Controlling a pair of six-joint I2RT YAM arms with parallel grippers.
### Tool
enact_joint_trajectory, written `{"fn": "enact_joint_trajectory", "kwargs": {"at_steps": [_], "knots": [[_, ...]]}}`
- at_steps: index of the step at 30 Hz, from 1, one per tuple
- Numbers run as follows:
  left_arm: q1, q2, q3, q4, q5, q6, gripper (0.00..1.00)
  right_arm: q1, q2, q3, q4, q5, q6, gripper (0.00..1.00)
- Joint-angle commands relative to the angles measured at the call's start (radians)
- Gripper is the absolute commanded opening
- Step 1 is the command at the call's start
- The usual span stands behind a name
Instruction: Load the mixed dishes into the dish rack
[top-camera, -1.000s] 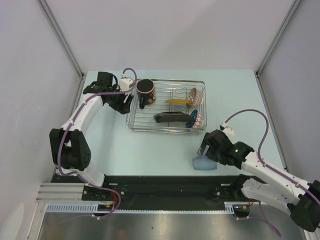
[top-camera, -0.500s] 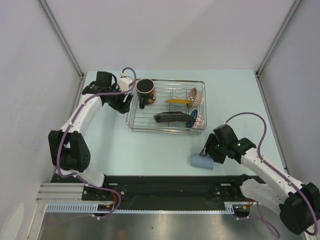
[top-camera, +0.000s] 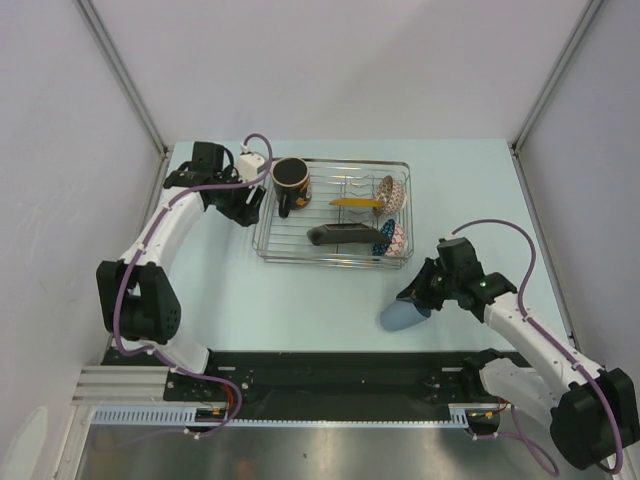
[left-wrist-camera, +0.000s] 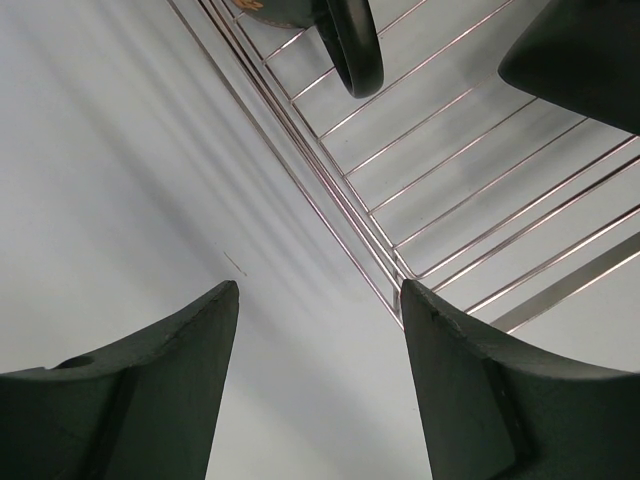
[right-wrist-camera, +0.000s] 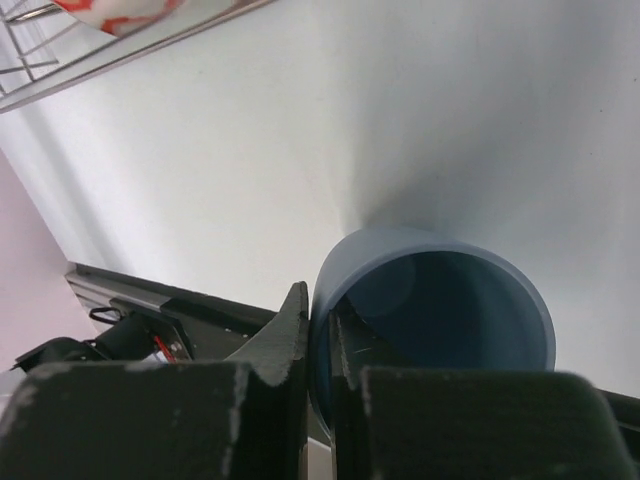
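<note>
The light-blue cup lies on its side on the table, in front of the dish rack's right corner. My right gripper is shut on the cup at its rim, one finger inside the mouth and one outside. In the rack stand the dark mug at the back left, a dark plate on edge in the middle, a pinkish-beige bowl and a blue patterned bowl at the right. My left gripper hangs open and empty just outside the rack's left wall, near the mug's handle.
The black base rail runs along the table's near edge, close in front of the cup. White walls with metal posts close in the left, right and back. The rack's corner shows at the top left of the right wrist view.
My right gripper has gone from open to shut on the cup's rim, the arm swinging round to the cup's right; the cup shifted slightly. The left arm has not moved.
</note>
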Motion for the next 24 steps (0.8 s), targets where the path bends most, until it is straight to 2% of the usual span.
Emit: {"fn": "enact_joint_trajectory", "kwargs": {"at_steps": [1, 4, 7, 8, 10, 11, 13, 14, 16, 17, 18, 20, 21, 22, 23, 24], "knots": [[0.005, -0.026, 0.097, -0.009, 0.014, -0.015, 0.71, -0.043, -0.035, 0.011, 0.086, -0.122, -0.085, 0.0], [0.008, -0.027, 0.172, -0.033, 0.071, -0.048, 0.72, -0.072, -0.046, 0.045, 0.156, -0.234, -0.096, 0.0], [0.022, -0.026, 0.273, -0.065, 0.154, -0.111, 0.73, -0.103, -0.041, 0.076, 0.338, -0.427, -0.038, 0.0], [0.028, -0.024, 0.301, -0.076, 0.224, -0.126, 0.73, -0.106, -0.035, 0.083, 0.459, -0.513, -0.015, 0.0], [0.045, -0.02, 0.382, -0.098, 0.286, -0.183, 0.74, -0.117, 0.003, 0.111, 0.59, -0.592, 0.042, 0.0], [0.051, -0.018, 0.404, -0.098, 0.345, -0.202, 0.74, -0.121, 0.018, 0.114, 0.754, -0.657, 0.122, 0.0], [0.078, -0.015, 0.45, -0.084, 0.427, -0.279, 0.72, -0.125, 0.083, 0.116, 0.956, -0.689, 0.247, 0.0], [0.1, -0.014, 0.459, -0.073, 0.47, -0.313, 0.7, -0.12, 0.116, 0.116, 1.192, -0.696, 0.389, 0.0], [0.117, -0.007, 0.459, -0.021, 0.629, -0.437, 0.68, -0.12, 0.185, 0.117, 1.46, -0.669, 0.546, 0.0], [0.158, -0.001, 0.454, 0.006, 0.7, -0.496, 0.68, -0.114, 0.283, 0.123, 1.711, -0.619, 0.636, 0.0], [0.17, 0.006, 0.427, 0.092, 0.835, -0.56, 0.68, -0.112, 0.333, 0.134, 1.818, -0.592, 0.765, 0.0], [0.186, 0.011, 0.363, 0.256, 0.983, -0.839, 0.69, -0.093, 0.481, 0.175, 2.051, -0.502, 0.879, 0.0], [0.184, 0.008, 0.261, 0.512, 1.087, -0.964, 0.72, -0.085, 0.526, 0.198, 2.096, -0.479, 0.943, 0.0], [0.186, -0.001, 0.199, 0.671, 1.105, -1.241, 0.74, -0.073, 0.555, 0.22, 2.115, -0.466, 0.948, 0.0], [0.184, -0.013, 0.131, 0.856, 1.11, -1.381, 0.77, -0.048, 0.595, 0.267, 2.112, -0.46, 0.942, 0.0], [0.183, -0.032, 0.006, 1.225, 1.114, -1.512, 0.87, -0.036, 0.609, 0.286, 2.111, -0.456, 0.927, 0.0]]}}
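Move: The blue cup is already pinched at its rim in the right hand; the middle of the dish rack lies about 21 cm ahead of that hand and 17 cm to its left, some 5 cm lower. The mug in the rack stands about 27 cm ahead and 26 cm left, the dark square plate 15 cm ahead and 14 cm left, the yellow plate 22 cm ahead and 12 cm left. From the left hand the rack's middle is about 17 cm right, 4 cm ahead and 11 cm below. Upward first and foremost, the right hand lifts the cup over 20 cm while carrying it about 12 cm forward and 10 cm left towards the rack, fingers still shut on the rim. Its wrist swings the fingers from slanting down to pointing left and slightly up. Alongside, the empty left hand rises some 21 cm off the rack's left side, drifting right, its fingers rolling up to point right. ##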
